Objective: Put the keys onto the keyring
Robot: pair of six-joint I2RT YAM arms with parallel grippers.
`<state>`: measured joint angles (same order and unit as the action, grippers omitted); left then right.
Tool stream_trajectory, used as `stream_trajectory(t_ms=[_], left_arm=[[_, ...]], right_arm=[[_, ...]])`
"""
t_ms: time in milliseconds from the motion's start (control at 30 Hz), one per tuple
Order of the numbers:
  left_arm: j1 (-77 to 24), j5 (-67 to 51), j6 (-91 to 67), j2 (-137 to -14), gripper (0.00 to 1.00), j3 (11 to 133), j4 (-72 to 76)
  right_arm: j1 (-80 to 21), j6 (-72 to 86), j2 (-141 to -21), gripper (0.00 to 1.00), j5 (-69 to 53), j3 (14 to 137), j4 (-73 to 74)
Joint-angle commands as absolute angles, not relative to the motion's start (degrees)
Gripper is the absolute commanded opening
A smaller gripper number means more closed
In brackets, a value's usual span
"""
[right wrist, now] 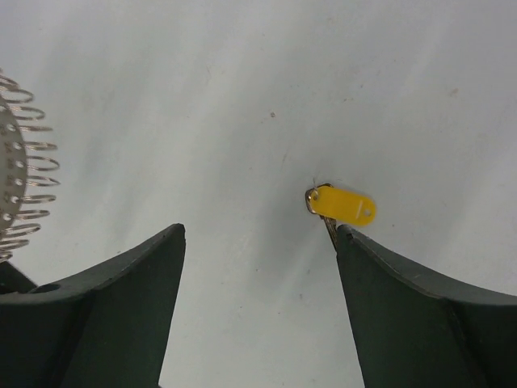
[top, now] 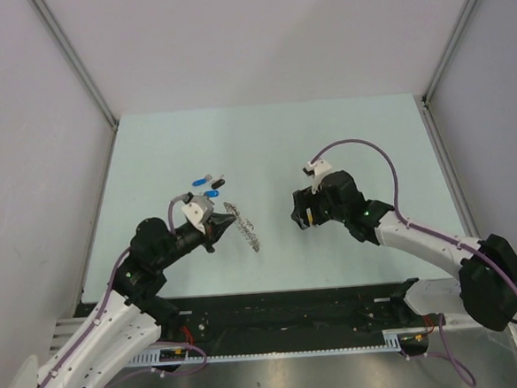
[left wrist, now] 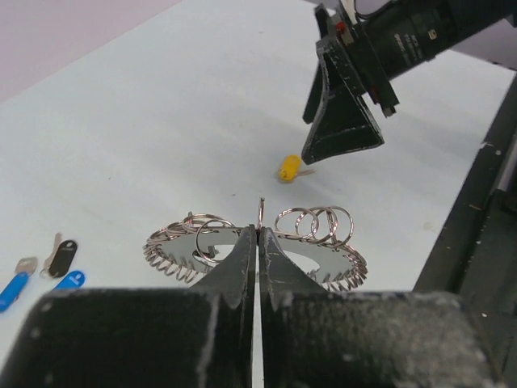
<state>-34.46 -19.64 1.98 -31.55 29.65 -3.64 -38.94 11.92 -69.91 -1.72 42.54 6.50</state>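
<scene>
The keyring [left wrist: 323, 234], a silvery loop fringed with many small wire rings, hangs well above the table with my left gripper [left wrist: 259, 232] shut on its near edge; from above, the keyring [top: 245, 228] juts out from the left gripper [top: 226, 223]. A yellow key [right wrist: 343, 204] lies on the table by the tip of one of the fingers [right wrist: 404, 307] of my right gripper [right wrist: 261, 231], which is open and holds nothing. The key's blade runs behind that finger. The left wrist view shows the yellow key [left wrist: 288, 168] below the right gripper [left wrist: 343, 129].
Two blue keys [left wrist: 12, 289] [left wrist: 70, 280] and a black key [left wrist: 62, 256] lie on the table to the left of the keyring, also visible from above as a small cluster [top: 208, 187]. The table's black front rail [top: 284, 308] runs between the arm bases.
</scene>
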Motion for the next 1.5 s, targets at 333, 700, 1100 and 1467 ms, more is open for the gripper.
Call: stream_trajectory(t_ms=[333, 700, 1100, 1467], left_arm=[[-33.84, -11.6, 5.18, -27.77, 0.0, 29.71, -3.69], [-33.84, -11.95, 5.71, -27.68, 0.01, 29.53, -3.69], [-33.84, -12.13, 5.8, -28.3, 0.0, 29.36, -3.52], [-33.84, -12.22, 5.71, -28.65, 0.01, 29.44, -3.52]], right_arm=[[-38.23, 11.08, -84.28, 0.48, 4.31, 39.03, -12.3], [-37.44, 10.81, -88.5, 0.34, 4.75, 35.78, -18.27], [-37.18, 10.02, -89.47, 0.25, 3.78, 33.14, -22.32], [-37.79, 8.88, -88.95, 0.23, 4.04, 32.96, -23.55]])
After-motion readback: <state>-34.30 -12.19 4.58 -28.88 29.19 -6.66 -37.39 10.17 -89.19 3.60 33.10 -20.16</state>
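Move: The yellow-tagged key lies on the table about 4 cm ahead of the right hand, 2 cm to its right and some 12 cm below. The keyring, hanging in the left fingers, is roughly 14 cm to the right hand's left, 8 cm back and 6 cm higher; the black-tagged key lies about 21 cm left and 16 cm ahead. From the left hand, the yellow-tagged key is about 12 cm ahead, 17 cm right and 22 cm down. The right fingertips come down around the ring end of the yellow-tagged key: the hand sinks about 10 cm, reaching some 3 cm forward, while the nearly wide-open fingers close to a narrow gap; a firm pinch can't be made out. The left hand keeps hold of the keyring, shifting about 2 cm left and 1 cm forward, turning slightly counter-clockwise, then stays nearly still. ##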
